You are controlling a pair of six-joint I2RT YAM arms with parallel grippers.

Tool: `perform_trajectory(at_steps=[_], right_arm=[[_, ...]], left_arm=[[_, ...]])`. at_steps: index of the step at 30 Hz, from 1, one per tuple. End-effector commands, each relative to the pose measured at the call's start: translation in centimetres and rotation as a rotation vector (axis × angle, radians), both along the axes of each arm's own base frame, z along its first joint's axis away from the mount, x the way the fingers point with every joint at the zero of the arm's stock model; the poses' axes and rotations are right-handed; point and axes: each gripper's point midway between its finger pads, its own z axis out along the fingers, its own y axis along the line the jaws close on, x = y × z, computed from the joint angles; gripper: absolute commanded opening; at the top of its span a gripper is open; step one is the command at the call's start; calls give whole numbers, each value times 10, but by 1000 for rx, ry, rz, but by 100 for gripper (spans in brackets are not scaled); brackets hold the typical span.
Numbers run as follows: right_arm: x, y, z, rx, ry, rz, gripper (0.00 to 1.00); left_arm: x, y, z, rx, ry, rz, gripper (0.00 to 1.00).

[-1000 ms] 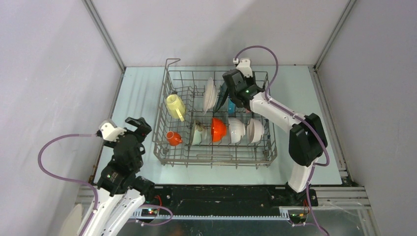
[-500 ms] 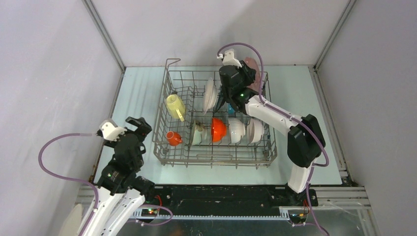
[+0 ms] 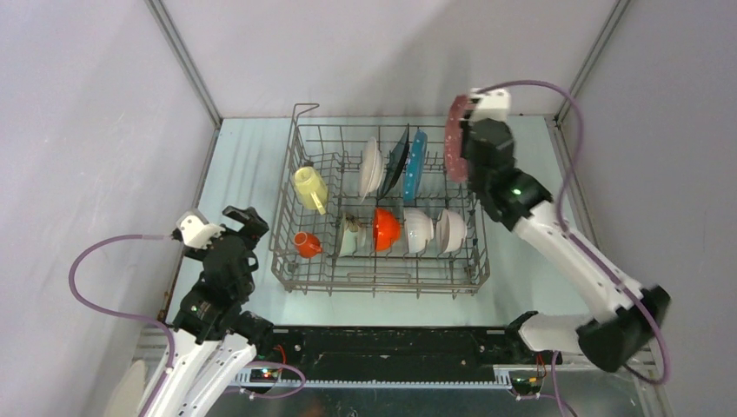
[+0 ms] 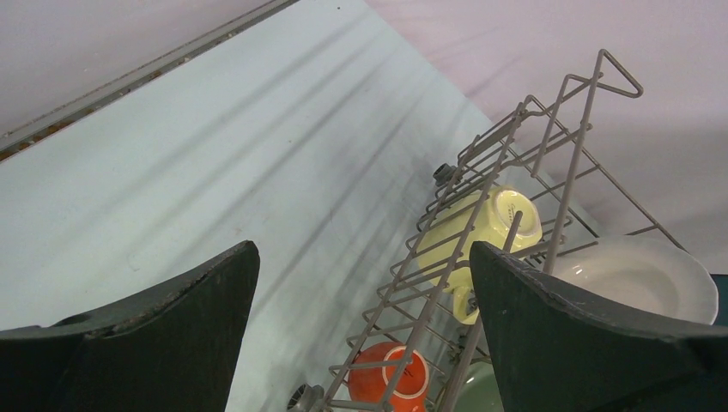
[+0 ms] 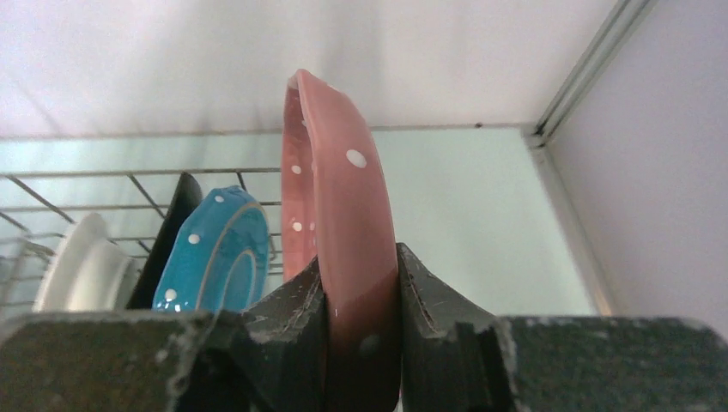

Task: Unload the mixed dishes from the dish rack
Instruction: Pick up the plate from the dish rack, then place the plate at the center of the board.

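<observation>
The grey wire dish rack [image 3: 287, 261] stands mid-table. Its back row holds a white plate [image 3: 371, 166], a black plate [image 3: 398, 157] and a blue plate [image 3: 416, 162]. The front row holds an orange bowl [image 3: 386, 228], white bowls [image 3: 419, 230], a pale green bowl [image 3: 348, 240] and an orange mug [image 3: 306, 244], with a pale yellow cup [image 3: 309, 186] behind the mug. My right gripper [image 3: 465, 156] is shut on the pink dotted plate [image 3: 454, 135], held on edge above the rack's back right corner; it also shows in the right wrist view [image 5: 343, 206]. My left gripper [image 3: 242, 219] is open and empty, left of the rack.
The left wrist view shows the rack's left wall [image 4: 481, 223], the yellow cup [image 4: 481, 225] and the orange mug [image 4: 391, 375]. The enclosure's walls and metal posts [image 3: 187, 69] surround the table.
My right arm lifted the pink plate out of the rack's back row and swung it up and right, to the back right corner. The left arm has not moved.
</observation>
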Motion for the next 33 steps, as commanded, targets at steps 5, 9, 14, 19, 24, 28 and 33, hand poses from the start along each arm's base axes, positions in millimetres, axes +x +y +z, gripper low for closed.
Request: perform_trajectory(at_steps=[5,9,14,19,24,28,33], right_arm=[[-40,-80,18,564,-177,-52,0],[-79,-140,2,727,-274,-217,0],[-118,-199,-46,794,-294,-452,0],[-143,-228,-84,850,-286,-607,0],[-148,-236,-145,933,-215,-695,0],[-143,-236,-185,985,-171,-703,0],[-138,-234,-213,1015,-141,-686,0]], left_arm=[[-2,6,2,-5,-28,38,100],[-3,7,3,-11,-41,41,100],[-1,6,2,-9,-38,36,100],[1,4,1,-4,-26,32,100],[0,5,1,-3,-21,40,100],[-1,6,1,-10,-27,41,100],[-1,5,1,-12,-27,37,100]])
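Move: The right hand already holds the pink plate, clear of the rack; its destination, the bare table right of the rack, lies some 14 cm back, 18 cm right and 33 cm below. The blue plate stands about 4 cm ahead and 10 cm left of the hand, the rightmost white bowl 11 cm back and 3 cm left, both well below. From the left hand, that bare table is roughly 73 cm right, 2 cm back and 21 cm below. Right hand keeps the plate pinched, swings right and back, then sinks about 26 cm overall, rolling it towards flat. ##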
